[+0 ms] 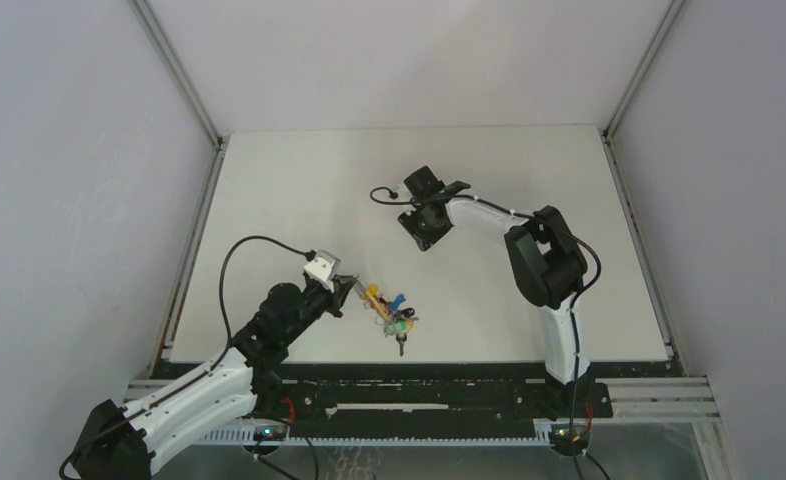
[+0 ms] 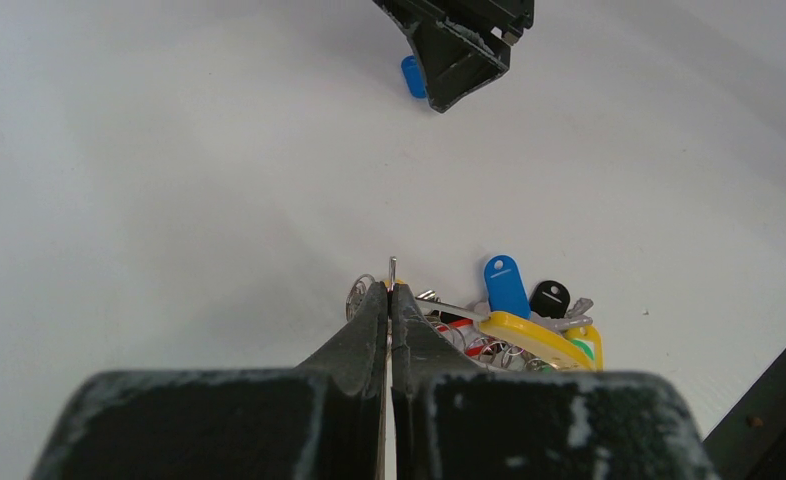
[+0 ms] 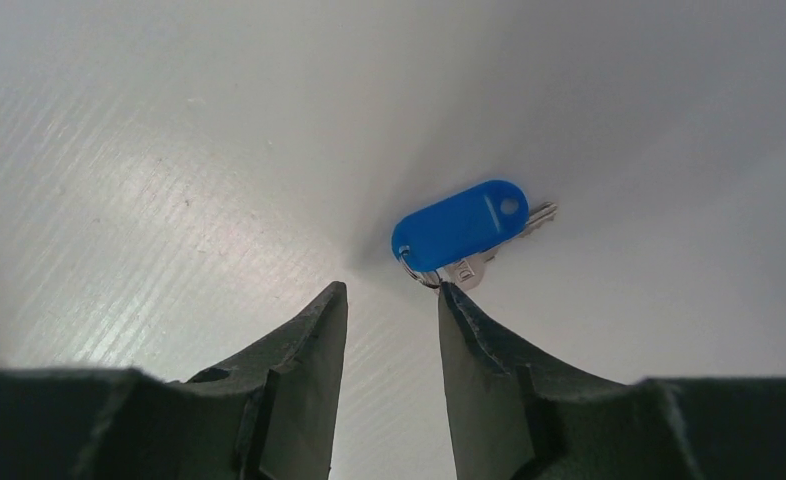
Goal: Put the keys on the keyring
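Near the table's front, my left gripper is shut on the keyring. A thin metal wire of the ring pokes up between its closed jaws. The ring's yellow curved section lies just right of the fingers. Several keys are bunched on it, among them a blue head and a black one. A lone blue key lies flat on the table just ahead of my right gripper. That gripper is open with nothing between its fingers. Its right fingertip touches the key's small ring.
The white table is boxed in by pale walls and metal frame rails. A black cable loops off the right wrist. The right gripper shows at the top of the left wrist view, beside the lone blue key.
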Available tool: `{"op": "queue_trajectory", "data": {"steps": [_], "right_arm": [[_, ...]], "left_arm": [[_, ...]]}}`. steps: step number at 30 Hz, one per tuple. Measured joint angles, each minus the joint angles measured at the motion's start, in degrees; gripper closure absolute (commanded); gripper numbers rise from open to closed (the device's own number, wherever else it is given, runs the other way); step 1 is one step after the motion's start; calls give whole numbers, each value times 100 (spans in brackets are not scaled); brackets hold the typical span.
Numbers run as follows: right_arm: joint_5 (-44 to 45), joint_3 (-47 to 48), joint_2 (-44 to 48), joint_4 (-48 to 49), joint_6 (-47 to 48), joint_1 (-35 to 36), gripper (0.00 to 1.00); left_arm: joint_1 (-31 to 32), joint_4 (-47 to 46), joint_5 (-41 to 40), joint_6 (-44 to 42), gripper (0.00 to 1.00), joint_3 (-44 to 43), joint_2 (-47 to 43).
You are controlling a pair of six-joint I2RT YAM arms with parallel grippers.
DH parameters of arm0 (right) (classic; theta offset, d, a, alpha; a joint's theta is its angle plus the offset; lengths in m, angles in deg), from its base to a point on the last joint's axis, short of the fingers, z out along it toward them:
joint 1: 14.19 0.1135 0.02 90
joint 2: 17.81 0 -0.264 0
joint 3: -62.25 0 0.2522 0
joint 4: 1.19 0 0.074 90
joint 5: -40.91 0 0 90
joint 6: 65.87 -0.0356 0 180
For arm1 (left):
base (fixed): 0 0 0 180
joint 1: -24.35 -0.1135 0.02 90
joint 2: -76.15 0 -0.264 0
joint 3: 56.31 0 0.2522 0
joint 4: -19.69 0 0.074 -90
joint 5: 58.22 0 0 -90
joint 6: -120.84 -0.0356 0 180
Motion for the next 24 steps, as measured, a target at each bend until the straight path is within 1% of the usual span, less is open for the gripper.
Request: {"op": "queue_trajectory", "data": {"steps": [10, 16, 21, 24], "right_arm": [[748, 389, -291, -251, 407, 256, 63], [920, 507, -367, -411, 651, 306, 76], [929, 658, -435, -503, 787, 328, 81], [927, 699, -459, -570, 835, 350, 86]], "left_arm": [[0, 2, 2, 0, 100, 0, -2], [0, 2, 4, 0, 100, 0, 0], [-2, 2, 4, 0, 100, 0, 0], [0, 2, 4, 0, 100, 0, 0]]}}
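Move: The loose blue-tagged key lies about 2 cm ahead of my right hand, straight in line and some 1 cm below it, with its little wire ring at the end nearer me. The bunch on the keyring is about 14 cm back and 5 cm left of that hand, roughly level in height. From my left hand, which already holds the keyring's end, the blue-tagged key is some 16 cm ahead, 13 cm right and 10 cm below. I keep my right hand low over the table and ease it forward about 1 cm, bringing the fingertips either side of the small ring on the blue-tagged key. As I go I swing the fingers over from their leftward lean to nearly upright, some 15 degrees in all, with a little counter-clockwise turn, then narrow their gap by about half. My left hand stays still, keeping its pinch on the keyring. ##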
